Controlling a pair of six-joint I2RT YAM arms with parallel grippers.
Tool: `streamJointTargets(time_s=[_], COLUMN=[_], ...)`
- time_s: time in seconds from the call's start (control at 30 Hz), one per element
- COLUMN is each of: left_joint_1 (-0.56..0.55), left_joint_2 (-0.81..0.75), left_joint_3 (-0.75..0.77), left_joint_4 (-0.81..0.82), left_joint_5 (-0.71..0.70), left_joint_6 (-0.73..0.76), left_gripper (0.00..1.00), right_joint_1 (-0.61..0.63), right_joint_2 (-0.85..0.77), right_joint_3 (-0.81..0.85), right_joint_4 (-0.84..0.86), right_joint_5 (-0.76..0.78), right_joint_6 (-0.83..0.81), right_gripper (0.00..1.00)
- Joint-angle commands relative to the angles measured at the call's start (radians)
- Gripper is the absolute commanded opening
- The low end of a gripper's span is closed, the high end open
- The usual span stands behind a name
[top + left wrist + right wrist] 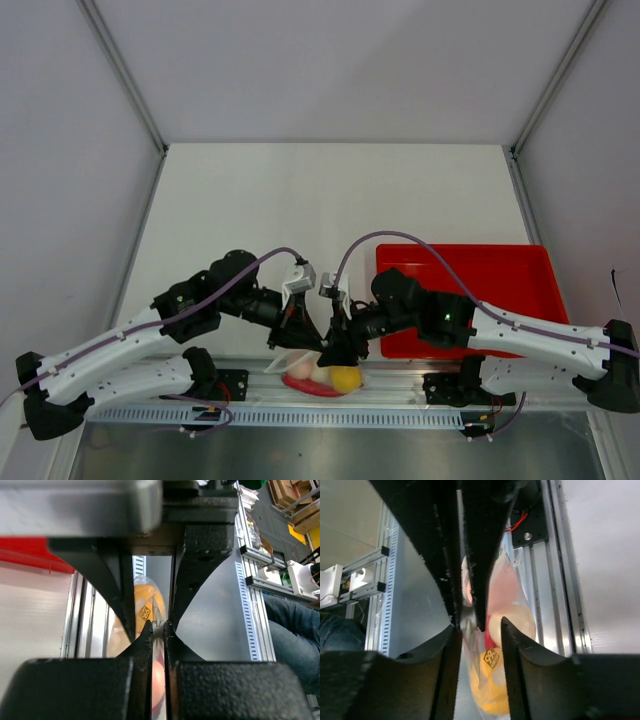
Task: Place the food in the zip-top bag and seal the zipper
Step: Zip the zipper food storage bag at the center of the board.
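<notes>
The clear zip-top bag (322, 375) hangs just past the table's near edge, between both grippers. Inside it are a yellow-orange ball (346, 378) and a whitish egg shape (320, 372). A long red food item also lies inside, along the bag's lower side. My left gripper (158, 629) is shut on a thin whitish edge of the bag, with the yellow ball (147, 605) beyond it. My right gripper (479, 625) stands open around the bag (492, 680); one finger touches the film and the other is apart. The egg (512, 620) and ball (495, 695) show through the plastic.
A red rectangular tray (500, 270) lies on the table to the right, under the right arm. Aluminium rails (400, 390) run along the near edge below the bag. White walls close in the table on the left, back and right.
</notes>
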Motion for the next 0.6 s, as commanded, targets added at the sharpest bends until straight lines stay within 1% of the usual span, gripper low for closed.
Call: streamJointTargets(time_s=[0.0,0.03,0.1,0.13,0.27,0.33,0.47,0.5,0.57], left_joint_1=[0.005,0.005,0.005,0.005,0.005,0.005,0.006,0.005,0.005], left_joint_2=[0.001,-0.004,-0.007,-0.007,0.001,0.005,0.01,0.01,0.011], left_joint_3=[0.052,0.053,0.054,0.053,0.048,0.042,0.019,0.013,0.008], left_joint_4=[0.054,0.057,0.055,0.051,0.031,0.016,-0.02,-0.027,-0.033], left_joint_5=[0.042,0.042,0.04,0.039,0.017,0.0,-0.049,-0.059,-0.072], left_joint_6=[-0.019,-0.02,-0.02,-0.019,-0.013,-0.008,-0.001,0.001,0.003], left_gripper=[0.01,0.01,0.0,0.0,0.0,0.01,0.01,0.01,0.01], right_joint_1=[-0.002,-0.002,-0.002,-0.002,-0.002,-0.002,-0.005,-0.008,-0.017], right_joint_2=[0.009,0.013,0.016,0.016,-0.003,-0.019,-0.103,-0.147,-0.183], right_joint_3=[0.015,0.014,0.011,0.008,-0.012,-0.029,-0.101,-0.118,-0.143], right_joint_4=[0.064,0.068,0.075,0.084,0.137,0.154,0.22,0.251,0.257], right_joint_5=[-0.027,-0.025,-0.024,-0.024,-0.013,0.039,0.165,0.207,0.244], right_joint_6=[-0.006,-0.007,-0.003,0.0,0.028,0.052,0.107,0.118,0.144], right_gripper=[0.37,0.25,0.11,0.0,0.0,0.0,0.0,0.0,0.0])
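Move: The bag's zipper edge already lies between the right hand's half-open fingers, about 1 cm to that hand's left. The yellow food hangs in the bag some 4 cm to the right hand's right, 4 cm back and 6 cm down. The pale round foods hang about 5 cm to that hand's left, 3 cm back and 6 cm down. From the left hand, still pinching the zipper edge, the spot to be gripped is level with it, about 2 cm to its right. Almost in place at first, the right hand shuts its fingers fully, pinching the zipper edge just beside the left fingertips. Then it goes about 2 cm forward and 1 cm right along the edge, away from the left fingertips, turning some 10 degrees clockwise. The left hand keeps its pinch and ends about 1 cm farther forward. ##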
